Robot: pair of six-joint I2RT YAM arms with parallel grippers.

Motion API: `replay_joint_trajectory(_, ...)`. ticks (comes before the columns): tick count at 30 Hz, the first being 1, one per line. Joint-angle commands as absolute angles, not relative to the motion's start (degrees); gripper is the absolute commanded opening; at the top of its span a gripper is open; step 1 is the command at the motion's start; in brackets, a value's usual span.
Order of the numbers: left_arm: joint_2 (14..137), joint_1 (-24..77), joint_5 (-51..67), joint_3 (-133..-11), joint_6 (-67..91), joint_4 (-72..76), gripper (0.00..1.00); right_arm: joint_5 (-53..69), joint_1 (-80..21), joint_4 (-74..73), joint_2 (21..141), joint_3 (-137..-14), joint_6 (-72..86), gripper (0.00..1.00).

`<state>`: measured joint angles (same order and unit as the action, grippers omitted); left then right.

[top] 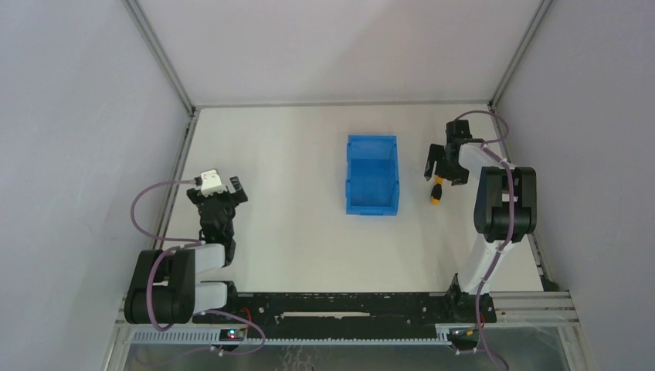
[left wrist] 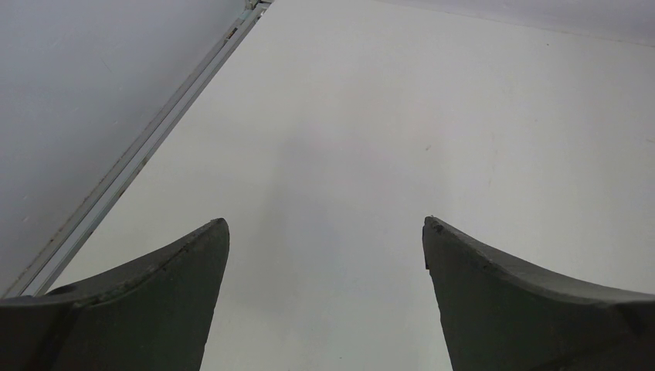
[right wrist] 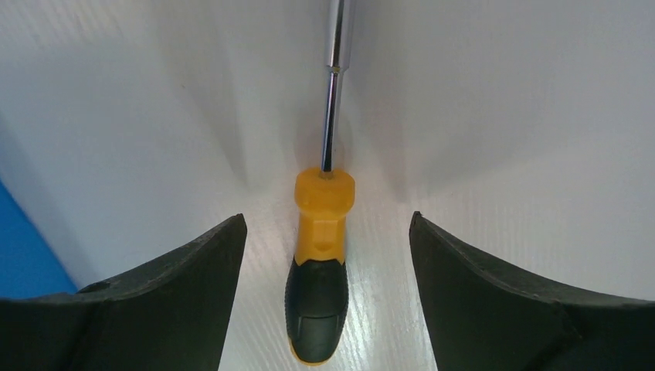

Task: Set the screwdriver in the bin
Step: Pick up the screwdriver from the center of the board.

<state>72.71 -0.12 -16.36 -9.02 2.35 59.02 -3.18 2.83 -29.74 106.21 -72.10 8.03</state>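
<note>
The screwdriver (top: pixel 437 193) lies on the white table just right of the blue bin (top: pixel 371 143), apart from it. In the right wrist view its orange-and-black handle (right wrist: pixel 320 255) points toward the camera and its silver shaft (right wrist: pixel 334 85) runs away from it. My right gripper (top: pixel 444 178) hangs over the handle and is open (right wrist: pixel 328 220), one finger on each side with a gap to the handle on both sides. A sliver of the bin (right wrist: pixel 23 251) shows at the left edge. My left gripper (top: pixel 219 193) is open (left wrist: pixel 324 228) over bare table at the left.
Grey enclosure walls with metal corner rails (top: pixel 158 54) surround the table. The left rail (left wrist: pixel 147 151) runs beside my left gripper. The right arm's upright link (top: pixel 502 205) stands near the right wall.
</note>
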Motion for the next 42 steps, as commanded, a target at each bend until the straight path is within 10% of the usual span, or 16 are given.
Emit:
replay_joint_trajectory(1,72.2,0.2,-17.1,-11.0,1.0,60.8,1.00,-2.4,3.2,-28.8,107.3,-72.1,9.5,0.83)
replay_joint_trajectory(13,72.2,0.2,-17.1,-11.1,1.0,60.8,1.00,-1.5,3.3,-28.9,107.3,-71.8,10.6,0.22)
replay_joint_trajectory(42,72.2,0.2,-17.1,-11.0,1.0,60.8,1.00,0.9,2.7,-46.0,82.5,-91.6,8.0,0.18)
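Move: The screwdriver's middle lies about 2 cm below the right gripper and roughly 1 cm ahead of it, neither left nor right; its shaft points forward and its handle back towards the base, between the open fingers. The blue bin's middle is some 21 cm to the right gripper's left and 2 cm ahead, at about its height. From the idle left gripper the screwdriver is roughly 68 cm to the right, 5 cm ahead and 10 cm below. Ease the right gripper down about 2 cm over the screwdriver and close the fingers from either side onto the front part of the handle, around the yellow neck. Keep that grip and lift nearly straight up, some 21 cm, tilting the wrist about 20 degrees so the fingers point further forward. ##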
